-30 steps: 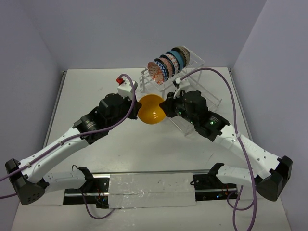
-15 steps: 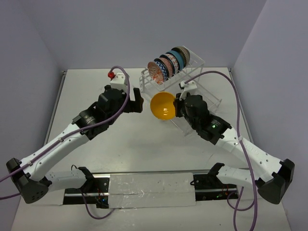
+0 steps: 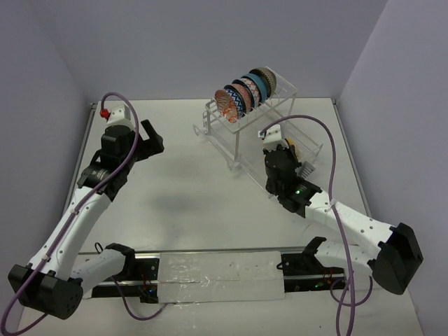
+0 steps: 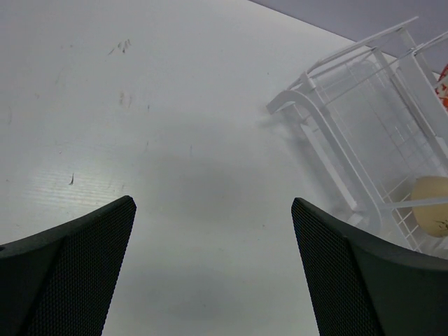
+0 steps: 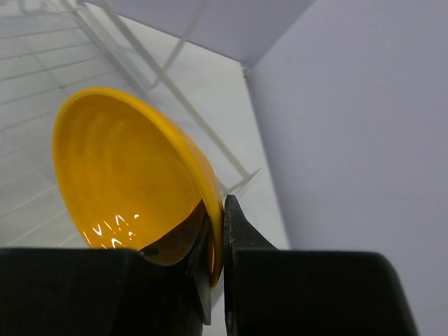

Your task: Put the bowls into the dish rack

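Note:
Several patterned bowls stand on edge in the slotted top of the white wire dish rack at the back of the table. An orange-yellow bowl is tilted on its side over the rack's lower wires, and my right gripper is shut on its rim. From above, that right gripper sits at the rack's right side and only a sliver of the bowl shows. My left gripper is open and holds nothing, well left of the rack. Its left wrist view shows its jaws wide apart over bare table.
The rack's near corner and lower wire tier fill the right of the left wrist view, with a pale round object behind the wires. Grey walls close in the table on three sides. The arms' base rail runs along the near edge.
My left gripper has let go of the orange-yellow bowl, opened and drawn back to the left. My right gripper has carried the bowl rightward to the rack's lower tier.

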Robot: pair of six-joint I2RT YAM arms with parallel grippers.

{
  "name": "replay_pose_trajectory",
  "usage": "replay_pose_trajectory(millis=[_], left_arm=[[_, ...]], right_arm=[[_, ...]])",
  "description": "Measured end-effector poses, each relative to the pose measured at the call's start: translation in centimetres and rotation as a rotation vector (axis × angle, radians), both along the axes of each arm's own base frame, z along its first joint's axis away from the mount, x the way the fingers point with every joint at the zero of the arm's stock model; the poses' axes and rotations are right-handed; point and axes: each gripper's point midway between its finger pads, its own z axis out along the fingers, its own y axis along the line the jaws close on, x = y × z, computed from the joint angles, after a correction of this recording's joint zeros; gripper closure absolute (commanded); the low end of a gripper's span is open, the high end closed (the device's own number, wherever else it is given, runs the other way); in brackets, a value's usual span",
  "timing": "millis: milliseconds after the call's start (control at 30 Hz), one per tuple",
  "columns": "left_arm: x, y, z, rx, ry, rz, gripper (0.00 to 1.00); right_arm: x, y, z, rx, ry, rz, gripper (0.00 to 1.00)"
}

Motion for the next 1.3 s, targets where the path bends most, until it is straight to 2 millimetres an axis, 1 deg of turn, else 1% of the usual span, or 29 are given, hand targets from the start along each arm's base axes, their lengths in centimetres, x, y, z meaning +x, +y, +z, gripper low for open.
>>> replay_pose_trajectory(millis=[133,233,333,400,467,633,833,1033,1300], left_arm=[[-0.5,1.4,-1.5,-0.003,0.021,0.021,0.01],[-0.7,1.7,-2.4,-0.002,0.034,0.024,0.01],[-0.8,1.8,-2.9,0.006,0.042,0.020,0.01],[-0.7,1.8,-2.9,0.013,0.040,0.017,0.01],[-0.7,1.9,-2.9,0.014,0.037,0.018,0.01],[-0.5,2.0,-2.6,0.014,0.023,0.023,0.01],[-0.4,2.1,-2.7,0.018,0.022,0.025,0.01],[-0.5,2.2,-2.9,0.020,0.026,0.028,0.01],[-0.5,2.4,-2.9,0.023,0.026,0.033,0.01]], right_arm=[[0.7,-1.9,0.5,-0.095,-0.009,-0.077,1.00],[1.2,-3.4,0.6,-0.137,-0.003,-0.138,1.00],[1.9,-4.3,0.3,-0.168,0.008,-0.169,1.00],[2.5,-4.4,-0.1,-0.187,0.020,-0.168,1.00],[3.0,-4.3,-0.3,-0.198,0.024,-0.153,1.00],[4.7,-2.5,-0.9,-0.226,0.007,-0.065,1.00],[5.5,-0.5,-3.2,-0.332,0.052,0.036,1.00],[5.5,0.0,-4.8,-0.358,0.078,0.084,1.00],[6.9,1.0,-6.5,-0.434,0.073,0.107,1.00]])
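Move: My right hand grips the rim of the yellow bowl. Its place in the rack's lower tier is about 9 cm ahead, 4 cm to the left and 15 cm below. The tan bowl already there stands roughly 6 cm ahead, 1 cm left and 17 cm below; the cutlery basket is about level ahead, 5 cm right and 20 cm down. From my left hand that place is some 7 cm ahead, 35 cm right and 16 cm below. I carry the yellow bowl forward with my right hand, about 7 cm, swinging right first and then back left, and sink some 6 cm in the second half towards the lower tier. Meanwhile I roll the hand about 25 degrees, left side down, keeping the rim pinched. My empty, open left hand settles about 3 cm lower and slightly left. ##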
